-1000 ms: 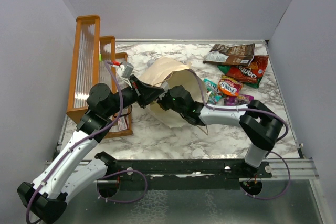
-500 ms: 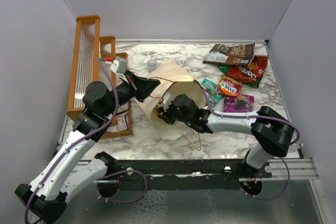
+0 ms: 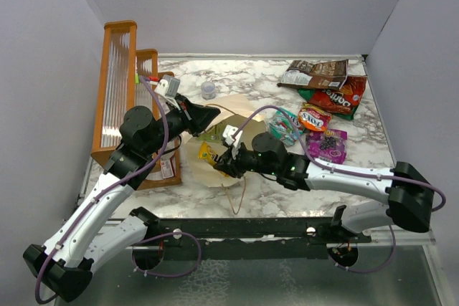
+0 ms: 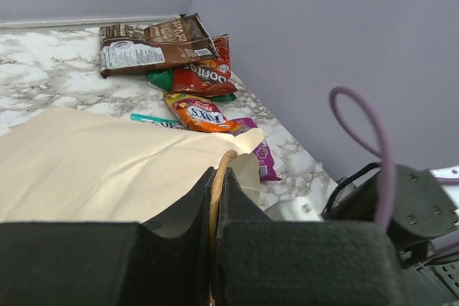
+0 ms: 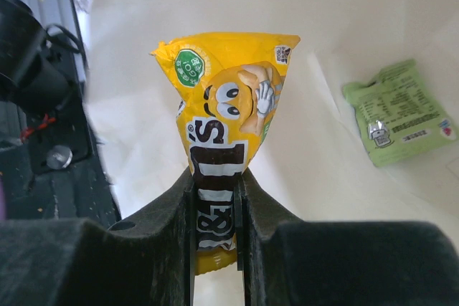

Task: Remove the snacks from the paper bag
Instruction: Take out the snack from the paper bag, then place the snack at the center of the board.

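Note:
The cream paper bag [image 3: 247, 105] lies on the marble table with its mouth toward the arms. My left gripper [image 3: 214, 115] is shut on its thin tan handle [image 4: 221, 174], holding the bag's edge [image 4: 93, 163] up. At the bag's mouth my right gripper [image 3: 219, 165] is shut on a yellow candy pack [image 5: 229, 105], seen in the top view as the yellow pack [image 3: 207, 152]. A green packet [image 5: 401, 112] lies on the bag's inner paper. To the right, out on the table, are a brown bag [image 3: 315, 73], an orange-red bag [image 3: 343, 94], an orange packet [image 3: 314, 116], a teal packet [image 3: 283, 127] and a purple pouch [image 3: 326, 143].
An orange-framed wooden rack [image 3: 122, 84] stands along the left wall, close to my left arm. A small clear cup [image 3: 208, 89] sits behind the bag. Grey walls close in the table on three sides. A black rail [image 3: 251, 231] runs along the near edge.
My right gripper has drawn back out of the bag toward the near edge, bringing the yellow candy pack with it. The bag has sagged flatter. My left gripper kept hold of the handle.

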`<control>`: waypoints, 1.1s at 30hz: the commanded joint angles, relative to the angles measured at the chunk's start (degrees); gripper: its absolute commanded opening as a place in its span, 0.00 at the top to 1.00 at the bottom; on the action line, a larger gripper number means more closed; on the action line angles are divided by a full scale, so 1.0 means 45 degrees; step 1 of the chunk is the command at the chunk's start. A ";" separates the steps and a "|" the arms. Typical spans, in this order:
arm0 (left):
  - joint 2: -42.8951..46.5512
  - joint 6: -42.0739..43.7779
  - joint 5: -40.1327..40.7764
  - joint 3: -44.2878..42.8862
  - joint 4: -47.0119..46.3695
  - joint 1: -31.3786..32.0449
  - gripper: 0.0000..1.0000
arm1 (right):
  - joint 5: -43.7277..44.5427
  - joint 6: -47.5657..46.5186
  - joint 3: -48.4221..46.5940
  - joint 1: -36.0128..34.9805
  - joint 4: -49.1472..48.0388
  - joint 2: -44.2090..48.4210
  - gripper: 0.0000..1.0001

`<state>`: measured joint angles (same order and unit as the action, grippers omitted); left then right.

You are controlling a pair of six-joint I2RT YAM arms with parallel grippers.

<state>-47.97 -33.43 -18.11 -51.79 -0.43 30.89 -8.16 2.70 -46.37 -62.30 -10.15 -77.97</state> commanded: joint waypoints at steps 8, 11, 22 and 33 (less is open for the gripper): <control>0.0594 0.0777 0.1156 -0.0474 0.1406 0.0046 1.00 | -0.0319 -0.0745 -0.1061 -0.0075 0.1304 0.3875 0.88; 0.0725 0.0787 0.1091 -0.0289 0.1417 0.0042 1.00 | 0.0151 -0.1119 -0.1262 -0.0079 0.1236 0.4995 0.89; 0.0689 0.0564 0.0687 -0.0183 0.1463 0.0044 1.00 | 1.0221 -0.1499 -0.1559 -0.0061 0.0521 0.6467 0.89; 0.0756 0.0519 0.0437 -0.0315 0.1695 0.0047 1.00 | 1.1288 0.3617 0.0092 0.3771 0.4325 0.5027 0.89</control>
<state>-45.23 -30.96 -14.72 -52.05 6.85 30.89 47.16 3.68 -48.01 -54.68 -1.26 -53.12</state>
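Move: Out to the right, beyond the paper bag, lies the laid-out snack pile. Its nearest piece, the teal bag, is about 22 cm ahead of the right hand, 23 cm to its right and 12 cm below. The orange bag is some 26 cm ahead and 34 cm right, the purple bag 13 cm ahead and 37 cm right. The paper bag's middle lies roughly 10 cm ahead and 2 cm left. From the left hand, the teal bag is about 17 cm ahead, 23 cm right and 32 cm below. Lifting almost straight up by about 24 cm while easing right, the right hand carries the still-pinched yellow M&M's bag out of the paper bag's mouth. It then sweeps right and forward towards the laid-out snacks, sinking some 10 cm and turning clockwise by about 60 degrees, fingers staying shut. The left hand keeps its grip on the rope handle, shifting barely 2 cm left and down. ##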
